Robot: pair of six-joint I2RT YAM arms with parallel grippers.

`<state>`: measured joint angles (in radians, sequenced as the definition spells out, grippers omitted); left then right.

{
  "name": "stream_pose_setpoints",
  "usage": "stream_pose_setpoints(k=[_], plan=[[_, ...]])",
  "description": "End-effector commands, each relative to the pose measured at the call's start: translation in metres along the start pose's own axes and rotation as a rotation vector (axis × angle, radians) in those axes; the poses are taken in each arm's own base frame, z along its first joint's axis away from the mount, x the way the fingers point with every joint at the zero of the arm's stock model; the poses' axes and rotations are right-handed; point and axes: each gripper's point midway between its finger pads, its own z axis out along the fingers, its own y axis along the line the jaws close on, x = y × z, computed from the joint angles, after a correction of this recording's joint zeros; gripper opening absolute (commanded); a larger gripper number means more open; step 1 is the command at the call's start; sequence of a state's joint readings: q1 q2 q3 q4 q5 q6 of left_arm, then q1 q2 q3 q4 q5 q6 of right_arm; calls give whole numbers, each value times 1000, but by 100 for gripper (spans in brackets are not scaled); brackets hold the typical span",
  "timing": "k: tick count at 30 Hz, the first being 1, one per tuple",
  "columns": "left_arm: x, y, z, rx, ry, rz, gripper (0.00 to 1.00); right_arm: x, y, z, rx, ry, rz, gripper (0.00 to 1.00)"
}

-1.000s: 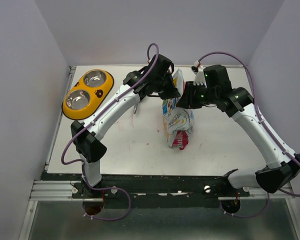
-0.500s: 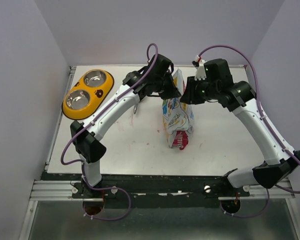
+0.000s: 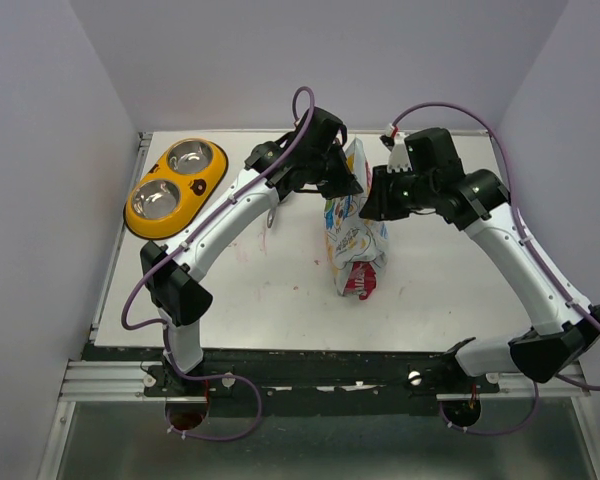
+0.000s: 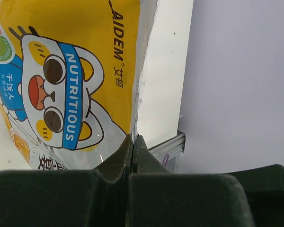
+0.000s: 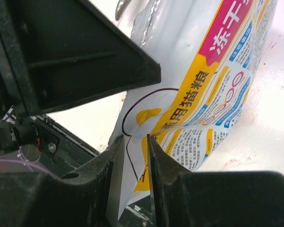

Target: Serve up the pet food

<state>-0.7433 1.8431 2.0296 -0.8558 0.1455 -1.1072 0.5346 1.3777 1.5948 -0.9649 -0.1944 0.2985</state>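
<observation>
The pet food pouch (image 3: 355,240), yellow, white and silver with a cartoon animal, stands slightly tilted mid-table; no kibble shows. My left gripper (image 3: 345,180) is shut on the pouch's upper edge, and in the left wrist view its jaws (image 4: 133,138) pinch the silver seam beside the printed front (image 4: 85,56). My right gripper (image 3: 372,200) is at the pouch's right side. In the right wrist view its fingers (image 5: 135,139) stand a narrow gap apart, with loose white film of the pouch (image 5: 217,85) running between them.
A yellow double bowl (image 3: 212,170) with two steel cups sits at the table's far left. A small silver metal piece (image 3: 270,217) lies under the left arm. The left gripper's black body (image 5: 61,61) looms close to the right fingers. Walls enclose the table.
The right gripper rose slightly toward the back, then came back down to the pouch's right side, its jaws narrowing a little. The left gripper and pouch have stayed put.
</observation>
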Motion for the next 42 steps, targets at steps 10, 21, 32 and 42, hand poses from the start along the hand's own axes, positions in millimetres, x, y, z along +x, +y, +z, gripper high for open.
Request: stream_pose_setpoints(k=[10, 21, 32, 42], plan=[[-2, -27, -22, 93, -1, -1, 0, 16, 15, -20, -65, 17, 0, 35], [-1, -28, -20, 95, 4, -3, 0, 30, 8, -9, -51, 55, 2, 18], [-1, -29, -21, 95, 6, -6, 0, 33, -19, -16, 104, 68, -9, 16], [0, -28, -23, 93, 7, 0, 0, 31, -26, -13, 153, 23, 67, 1]])
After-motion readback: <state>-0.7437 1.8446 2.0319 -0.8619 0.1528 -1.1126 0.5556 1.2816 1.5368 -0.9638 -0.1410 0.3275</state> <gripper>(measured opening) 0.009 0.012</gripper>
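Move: The right hand, about a third open, is high beside the pet food bag: the bag's middle lies some 2 cm ahead, 2 cm to its left and 12 cm below. The left fingertips, still pinching the bag's top edge, are about 5 cm ahead and 2 cm left of the right hand; the scoop lies roughly 10 cm ahead, 19 cm left and 27 cm down. From the left hand the bag's middle is about 3 cm back, straight sideways, 13 cm below. Back about 2 cm, rising 1.5 cm on the way, then dipping 1 cm, the right hand shifts along the upper side of the pet food bag, away from the left fingertips. There its fingers close in two stages to fully shut, and it eases some 1.5 cm to the right with hardly any wrist turn. The left hand stays in place, keeping its pinch on the top edge. ##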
